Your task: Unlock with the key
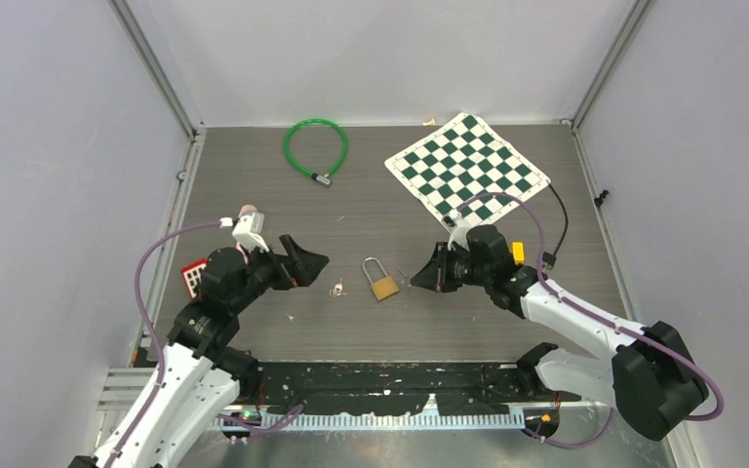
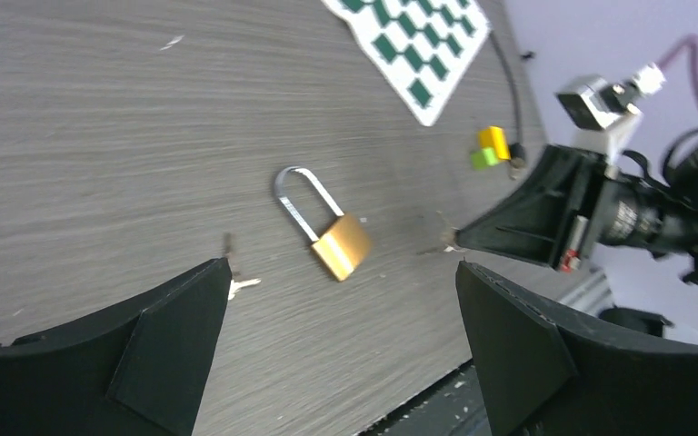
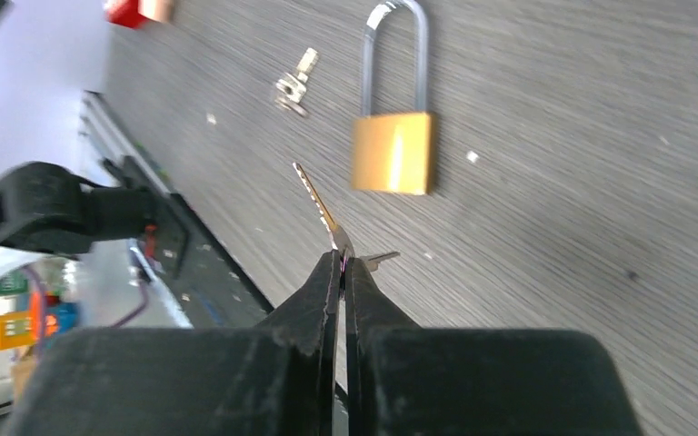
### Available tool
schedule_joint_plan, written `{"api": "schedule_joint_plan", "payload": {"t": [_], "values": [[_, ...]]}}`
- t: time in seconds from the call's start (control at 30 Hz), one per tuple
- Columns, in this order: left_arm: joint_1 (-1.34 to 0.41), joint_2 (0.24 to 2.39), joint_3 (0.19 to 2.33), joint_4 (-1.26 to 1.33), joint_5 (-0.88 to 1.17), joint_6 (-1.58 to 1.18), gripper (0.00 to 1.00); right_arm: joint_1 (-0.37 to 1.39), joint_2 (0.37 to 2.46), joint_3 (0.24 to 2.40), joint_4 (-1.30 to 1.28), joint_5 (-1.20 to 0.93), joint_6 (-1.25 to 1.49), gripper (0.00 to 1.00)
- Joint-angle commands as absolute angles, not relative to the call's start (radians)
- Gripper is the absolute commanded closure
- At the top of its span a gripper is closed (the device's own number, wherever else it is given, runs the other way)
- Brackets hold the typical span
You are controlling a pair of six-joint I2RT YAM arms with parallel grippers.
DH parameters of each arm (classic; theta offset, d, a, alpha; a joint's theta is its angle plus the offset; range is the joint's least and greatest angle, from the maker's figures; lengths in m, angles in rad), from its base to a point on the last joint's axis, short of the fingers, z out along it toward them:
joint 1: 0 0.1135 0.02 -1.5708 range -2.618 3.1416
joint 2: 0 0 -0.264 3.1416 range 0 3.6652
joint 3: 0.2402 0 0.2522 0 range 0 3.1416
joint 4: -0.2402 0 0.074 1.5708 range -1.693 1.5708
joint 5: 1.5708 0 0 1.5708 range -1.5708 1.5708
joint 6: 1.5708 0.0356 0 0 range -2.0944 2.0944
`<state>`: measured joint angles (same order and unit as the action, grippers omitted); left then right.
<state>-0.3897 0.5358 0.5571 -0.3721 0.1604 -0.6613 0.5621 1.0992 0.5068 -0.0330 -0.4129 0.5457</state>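
Observation:
A brass padlock [image 1: 382, 281] with a silver shackle lies flat on the table between the arms, its shackle closed; it also shows in the left wrist view [image 2: 334, 238] and the right wrist view [image 3: 393, 145]. My right gripper [image 1: 415, 276] is shut on a silver key [image 3: 320, 202], whose blade points out toward the padlock, a little short of it. A second small key set [image 1: 337, 289] lies left of the padlock. My left gripper [image 1: 314, 268] is open and empty, hovering just left of those keys, with its fingers [image 2: 173, 318] wide apart.
A green cable lock [image 1: 314, 146] lies at the back. A green and white checkered board [image 1: 466, 166] lies at the back right. A red and white block [image 1: 193, 276] sits by the left arm. A yellow block [image 1: 518, 252] and black cable [image 1: 558, 219] lie behind the right arm.

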Motion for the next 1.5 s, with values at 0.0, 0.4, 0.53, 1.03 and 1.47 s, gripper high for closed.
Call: {"api": "schedule_joint_plan", "payload": {"t": [0.0, 0.4, 0.53, 1.03, 1.47], "values": [[-0.459, 0.542, 0.528, -0.069, 0.247, -0.717, 0.01, 0.567, 1.066, 0.501, 0.223, -0.535, 0.708, 0.95], [-0.627, 0.672, 0.500, 0.368, 0.263, -0.684, 0.01, 0.597, 1.087, 0.471, 0.663, -0.672, 0.984, 0.95], [-0.650, 0.742, 0.516, 0.447, 0.270, -0.682, 0.01, 0.609, 1.078, 0.482, 0.699, -0.682, 0.997, 0.95], [-0.734, 0.915, 0.586, 0.573, 0.332, -0.679, 0.31, 0.619, 1.060, 0.464, 0.795, -0.704, 1.046, 0.95], [-0.774, 0.953, 0.597, 0.583, 0.316, -0.681, 0.79, 0.620, 1.051, 0.438, 0.868, -0.703, 1.085, 0.95]]}}
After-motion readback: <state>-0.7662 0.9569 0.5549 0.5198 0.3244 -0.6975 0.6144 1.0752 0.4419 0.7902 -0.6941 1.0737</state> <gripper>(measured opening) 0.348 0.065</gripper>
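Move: The key stands out of my right gripper's shut tips; from my open left hand it is about 18 cm to the right, 1 cm ahead and 10 cm lower. The padlock lies 14 cm right of my left hand, 5 cm ahead and 18 cm down, and the loose keys 4 cm right, 4 cm ahead and 18 cm down. From my right hand, the left gripper is some 22 cm left, level fore and aft and 10 cm higher; the padlock is 8 cm left, 6 cm ahead and 9 cm below. I bring my two hands together above the padlock. My left hand sweeps roughly 15 cm right and rises about 8 cm, its fingers swinging clockwise and tipping up, then closing about two-thirds of the way around the key. My right hand, still pinching the key, lifts it some 16 cm and 6 cm left, easing slightly back, and rolls about 40 degrees so the fingers come up from their downward slant. ##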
